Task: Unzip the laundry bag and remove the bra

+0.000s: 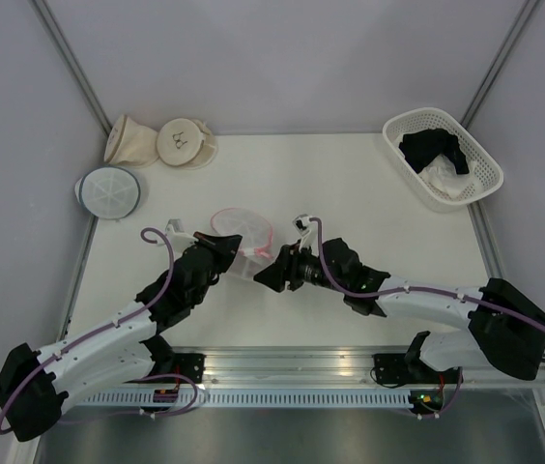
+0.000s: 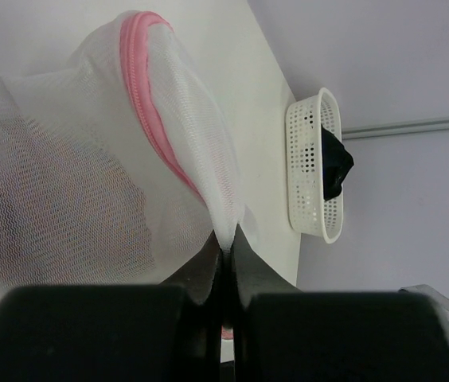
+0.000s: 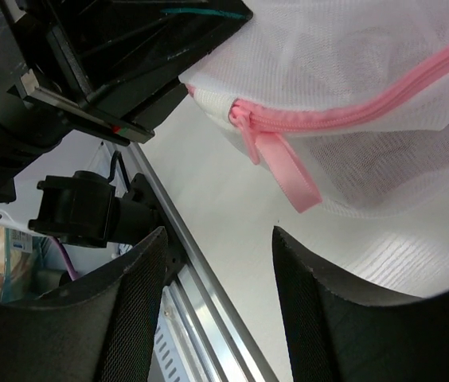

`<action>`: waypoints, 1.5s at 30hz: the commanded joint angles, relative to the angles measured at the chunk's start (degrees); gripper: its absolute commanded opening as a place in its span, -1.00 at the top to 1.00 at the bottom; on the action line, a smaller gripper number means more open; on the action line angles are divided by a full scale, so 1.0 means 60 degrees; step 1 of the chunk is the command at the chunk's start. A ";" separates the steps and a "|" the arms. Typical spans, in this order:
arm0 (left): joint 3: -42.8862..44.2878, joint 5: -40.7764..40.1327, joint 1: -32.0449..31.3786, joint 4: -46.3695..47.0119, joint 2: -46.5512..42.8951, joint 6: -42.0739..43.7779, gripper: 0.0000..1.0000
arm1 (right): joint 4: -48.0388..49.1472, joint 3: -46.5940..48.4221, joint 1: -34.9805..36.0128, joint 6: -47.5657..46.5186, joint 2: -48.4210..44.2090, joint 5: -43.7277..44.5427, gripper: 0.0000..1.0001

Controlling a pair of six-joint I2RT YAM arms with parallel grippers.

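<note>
The laundry bag [image 1: 242,232] is a white mesh pouch with a pink rim, near the table's front middle. My left gripper [image 1: 226,247] is shut on a fold of its mesh [image 2: 226,231] at the bag's near-left side. In the left wrist view the bag [image 2: 89,183] bulges with the pink zipper [image 2: 146,111] across it, and a dark reddish shape shows faintly through the mesh. My right gripper [image 1: 265,277] is open, just right of the bag. In the right wrist view the pink zipper pull [image 3: 284,171] hangs just beyond the open fingertips [image 3: 300,247]. The bra is not plainly visible.
A white basket [image 1: 443,155] with a black garment [image 1: 435,147] and white cloth stands at the back right; it also shows in the left wrist view [image 2: 316,163]. Two beige pouches [image 1: 161,141] and a grey-blue rimmed pouch [image 1: 108,190] lie at the back left. The metal rail [image 1: 350,362] runs along the front edge.
</note>
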 commanded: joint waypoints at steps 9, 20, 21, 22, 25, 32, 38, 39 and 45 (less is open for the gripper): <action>0.0229 0.0055 -0.0027 -0.0027 -0.0278 -0.0464 0.96 | 0.0825 0.0949 0.0061 -0.0912 0.0532 0.0988 -0.13; -0.0005 0.0289 -0.0027 -0.0100 -0.0644 -0.0596 0.96 | 0.0311 0.1653 0.0061 -0.1674 0.1265 0.1355 -0.13; -0.0005 0.0289 -0.0027 -0.0101 -0.0688 -0.0596 0.96 | 0.0311 0.1639 0.0061 -0.1674 0.1279 0.1369 -0.11; -0.0020 0.0318 -0.0027 -0.0115 -0.0688 -0.0582 0.96 | 0.0355 0.1624 0.0061 -0.1674 0.1280 0.1370 -0.06; -0.0020 0.0318 -0.0027 -0.0115 -0.0674 -0.0581 0.96 | 0.0341 0.1595 0.0061 -0.1733 0.1221 0.1413 0.21; -0.0049 0.0421 -0.0027 -0.0115 -0.0512 -0.0509 0.96 | 0.0224 0.1536 0.0061 -0.1835 0.0943 0.1472 0.80; -0.0122 0.0289 -0.0027 -0.0247 -0.0483 -0.0216 0.96 | 0.0004 0.1463 0.0061 -0.1850 0.0723 0.1385 0.99; -0.0151 0.0260 -0.0027 -0.0247 -0.0483 -0.0128 0.96 | -0.0040 0.1449 0.0061 -0.1821 0.0680 0.1355 0.99; -0.0078 0.0186 -0.0013 -0.0101 -0.0673 0.0997 0.96 | -0.0931 0.1478 0.0061 -0.2025 0.0650 0.1121 0.99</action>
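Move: The bag's zipper pull is the right hand's target, about 5 cm ahead of it and 2 cm to its left, near its own height; a pink ribbon hangs beside the pull, around 7 cm ahead and level with the hand sideways. The bag's round mesh panel is centred roughly 10 cm ahead and 5 cm left. From the left hand, which holds the bag's edge, the pull is some 3 cm back, 4 cm to the right and 2 cm below. The right hand goes forward about 5 cm and slightly left, bowing up a little on the way and rolling some 10 degrees about its own fingers, until its half-open fingertips straddle the zipper pull; there they shut fully, pinch the pull and ease back under a centimetre. The left hand keeps its closed grip on the bag's edge beside the pull, steadying the bag with only a small rise of about 1 cm and back down. ##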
